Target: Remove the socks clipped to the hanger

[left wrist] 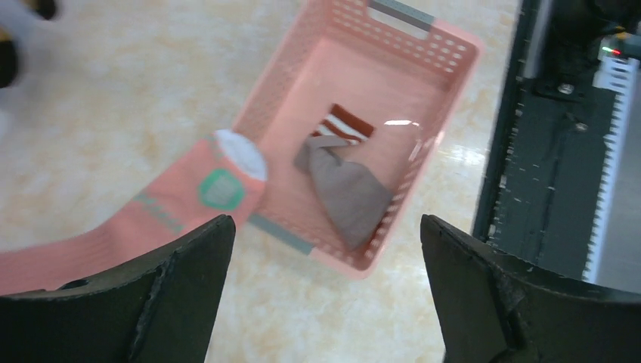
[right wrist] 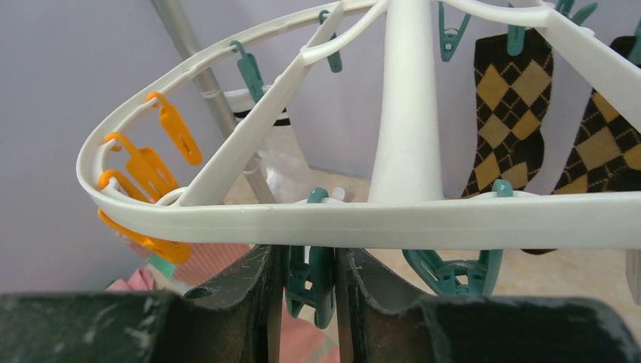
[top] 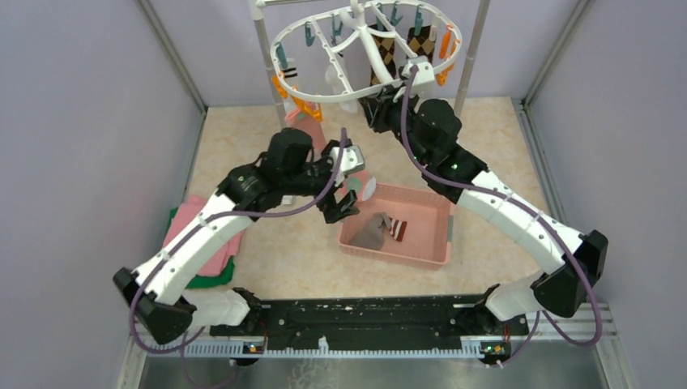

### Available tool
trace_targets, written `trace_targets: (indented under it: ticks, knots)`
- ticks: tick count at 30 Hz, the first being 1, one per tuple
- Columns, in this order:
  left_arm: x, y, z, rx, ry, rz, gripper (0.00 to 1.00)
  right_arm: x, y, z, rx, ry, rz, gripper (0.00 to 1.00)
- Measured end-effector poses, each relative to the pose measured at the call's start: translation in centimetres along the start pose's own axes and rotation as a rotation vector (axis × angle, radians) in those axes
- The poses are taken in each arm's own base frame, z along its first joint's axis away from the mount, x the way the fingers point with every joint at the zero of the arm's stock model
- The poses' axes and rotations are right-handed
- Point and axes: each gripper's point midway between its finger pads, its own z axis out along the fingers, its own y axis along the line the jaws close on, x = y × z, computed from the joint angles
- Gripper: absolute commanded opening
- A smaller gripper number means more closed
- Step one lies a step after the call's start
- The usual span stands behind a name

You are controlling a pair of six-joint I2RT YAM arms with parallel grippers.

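The white oval hanger (top: 364, 49) hangs at the back and fills the right wrist view (right wrist: 378, 219). My right gripper (top: 377, 110) (right wrist: 310, 261) is under its near rim, shut on a teal clip (right wrist: 311, 276). The brown-tan argyle pair (top: 390, 53) (right wrist: 503, 98) and a white sock with black stripes (top: 290, 74) (right wrist: 257, 113) hang clipped. My left gripper (top: 341, 204) (left wrist: 325, 227) is open and empty above the basket's left end. The pink spotted sock (top: 362, 185) (left wrist: 174, 208) hangs beside its left finger. A grey-brown sock (left wrist: 348, 189) lies in the basket.
The pink basket (top: 448, 231) (left wrist: 287, 98) stands right of centre on the floor. Folded pink and green cloths (top: 202, 243) lie at the left. Two metal poles (top: 267, 69) hold the hanger. Grey walls close in both sides.
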Motion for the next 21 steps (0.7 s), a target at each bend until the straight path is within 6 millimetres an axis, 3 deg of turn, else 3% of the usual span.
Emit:
trace_targets:
  ticks: [5, 7, 10, 12, 16, 21]
  knots:
    - [-2.0, 3.5, -7.1, -0.291, -0.081, 0.010, 0.99, -0.5, -1.3, -0.7, 0.039, -0.013, 0.000, 0.00]
    - [-1.9, 5.3, -9.7, -0.405, -0.107, -0.032, 0.99, -0.7, -2.2, -1.1, 0.061, -0.019, 0.003, 0.00]
    - [-1.1, 7.4, -12.0, -0.519, -0.127, -0.109, 0.99, -0.8, -3.0, -1.3, 0.084, -0.023, 0.003, 0.00]
    - [-0.3, 8.2, -12.3, -0.549, -0.123, -0.152, 0.99, -0.8, -3.4, -1.4, 0.093, -0.023, 0.002, 0.00]
    - [2.2, 8.3, -9.9, -0.491, -0.085, -0.230, 0.99, -0.8, -3.4, -1.4, 0.095, -0.023, 0.002, 0.00]
    - [2.7, 8.4, -7.7, -0.429, -0.090, -0.289, 0.99, -0.7, -3.5, -1.4, 0.099, -0.018, 0.001, 0.00]
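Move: Ahead of the empty, open left hand hangs the polka-dot sock, its middle some 12 cm forward, 7 cm left and about level with the fingers. Its orange clips are about 17 cm forward, 13 cm left and 15 cm up; the bin's middle lies roughly 6 cm forward, 12 cm right and 26 cm down. From the right hand, already pinching an empty green clip, the sock's middle is about 13 cm left, 2 cm back and 13 cm down. Swinging away from the bin, the left hand arcs left and forward towards the polka-dot sock, rising some 7 cm before sinking most of the way back and drifting slightly right; it ends about 10 cm left, turned some 30 degrees counter-clockwise, fingers staying wide open. The right hand keeps its pinch on the green clip and drags it and the hanger rim about 4 cm right. ##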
